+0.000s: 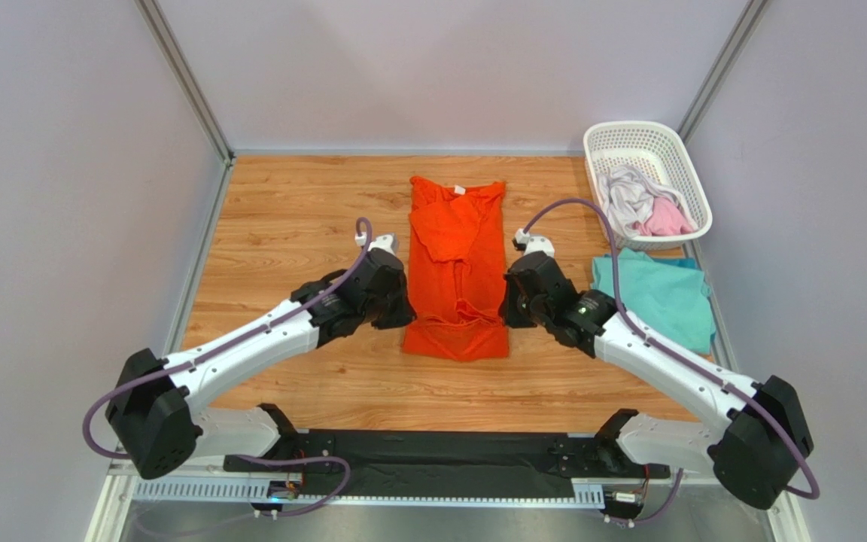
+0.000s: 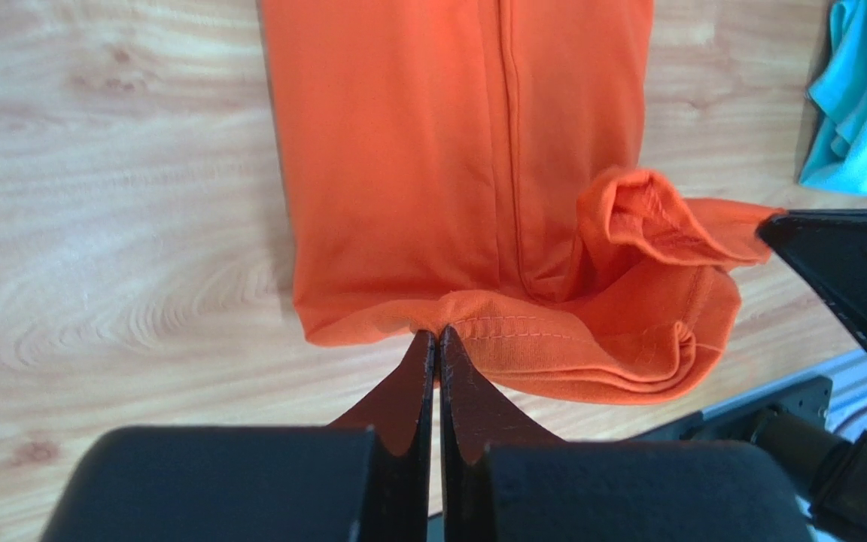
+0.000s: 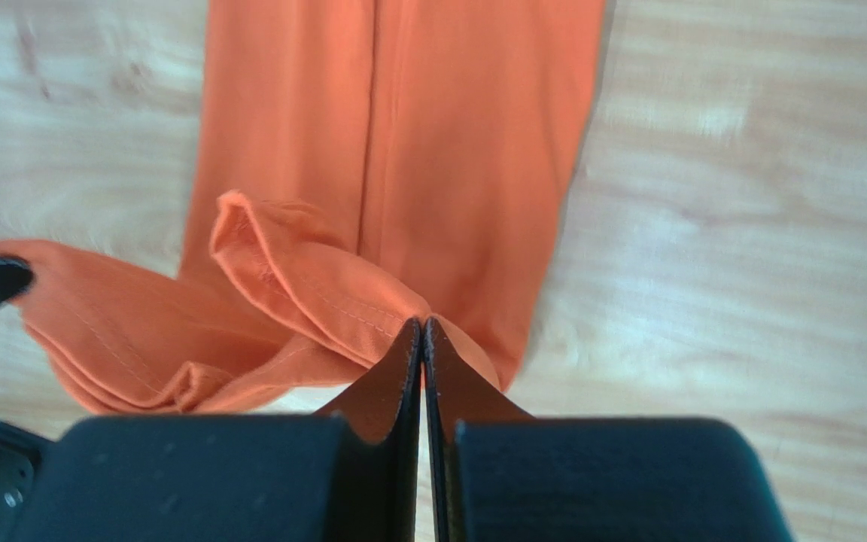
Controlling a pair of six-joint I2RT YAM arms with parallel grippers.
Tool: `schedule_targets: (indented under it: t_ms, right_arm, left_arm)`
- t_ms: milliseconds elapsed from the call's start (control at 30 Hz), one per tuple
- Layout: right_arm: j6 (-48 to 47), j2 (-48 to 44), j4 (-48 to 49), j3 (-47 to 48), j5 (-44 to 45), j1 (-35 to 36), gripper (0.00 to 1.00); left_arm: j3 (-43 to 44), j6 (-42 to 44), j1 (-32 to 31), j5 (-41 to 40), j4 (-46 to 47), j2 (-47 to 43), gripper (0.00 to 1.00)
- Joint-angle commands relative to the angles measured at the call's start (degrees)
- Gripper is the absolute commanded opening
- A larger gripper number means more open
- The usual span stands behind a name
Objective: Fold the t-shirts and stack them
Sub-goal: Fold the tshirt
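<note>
A bright orange t-shirt (image 1: 455,260) lies lengthwise in the middle of the wooden table, folded into a narrow strip with its collar at the far end. Its near hem is lifted and bunched between my two grippers. My left gripper (image 2: 438,333) is shut on the hem's left corner (image 1: 404,296). At the right corner, my right gripper (image 3: 422,325) is shut on the hem (image 1: 508,299). A teal t-shirt (image 1: 653,296) lies folded flat to the right. A pale grey-white t-shirt (image 1: 628,192) and a pink t-shirt (image 1: 666,218) sit crumpled in the basket.
A white lattice basket (image 1: 644,136) stands at the back right corner. Grey walls with metal rails close in the table on three sides. Bare wood (image 1: 280,226) shows left of the orange t-shirt. The black base rail (image 1: 438,457) runs along the near edge.
</note>
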Motion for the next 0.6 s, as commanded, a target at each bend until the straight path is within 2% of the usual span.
schedule_targets:
  t_ms: [0,233,567]
  right_arm:
    - [-4.0,2.8,6.3,4.4,-3.6,-3.3,0.0]
    - [-6.6,9.8,8.8,9.6,-9.4,-10.6,0.0]
    - [-7.6,18.5,10.5,13.7,-13.5,-14.7,0.0]
  left_arm:
    - [4.2,4.2,2.4,1.9,1.1,2.8,0.0]
    - [9.5,6.7,7.8,5.1,2.1,9.9,0.0]
    - [13.2,9.6,14.0,13.8,7.3,19.6,0.0]
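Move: Each hand still pinches one corner of the orange t-shirt's hem, lifted about 12 cm off the table. The collar end they carry it towards lies flat about 31 cm ahead of both, its middle some 8 cm right of the left hand and 7 cm left of the right. The fold's near edge is some 3 cm behind them, its middle equally far to the side. From the right hand, the teal stack lies about 29 cm right and 9 cm ahead. Both hands go forward together, about 8 cm on the left and 9 cm on the right, carrying the pinched hem corners over the flat shirt towards the collar, with the fingers kept shut and the hem hanging between them. The left hand travels level at first and then sinks about 3 cm while tipping slightly down; the right rises about 1 cm, then comes back down to roughly its starting height, and both slow towards the end. ##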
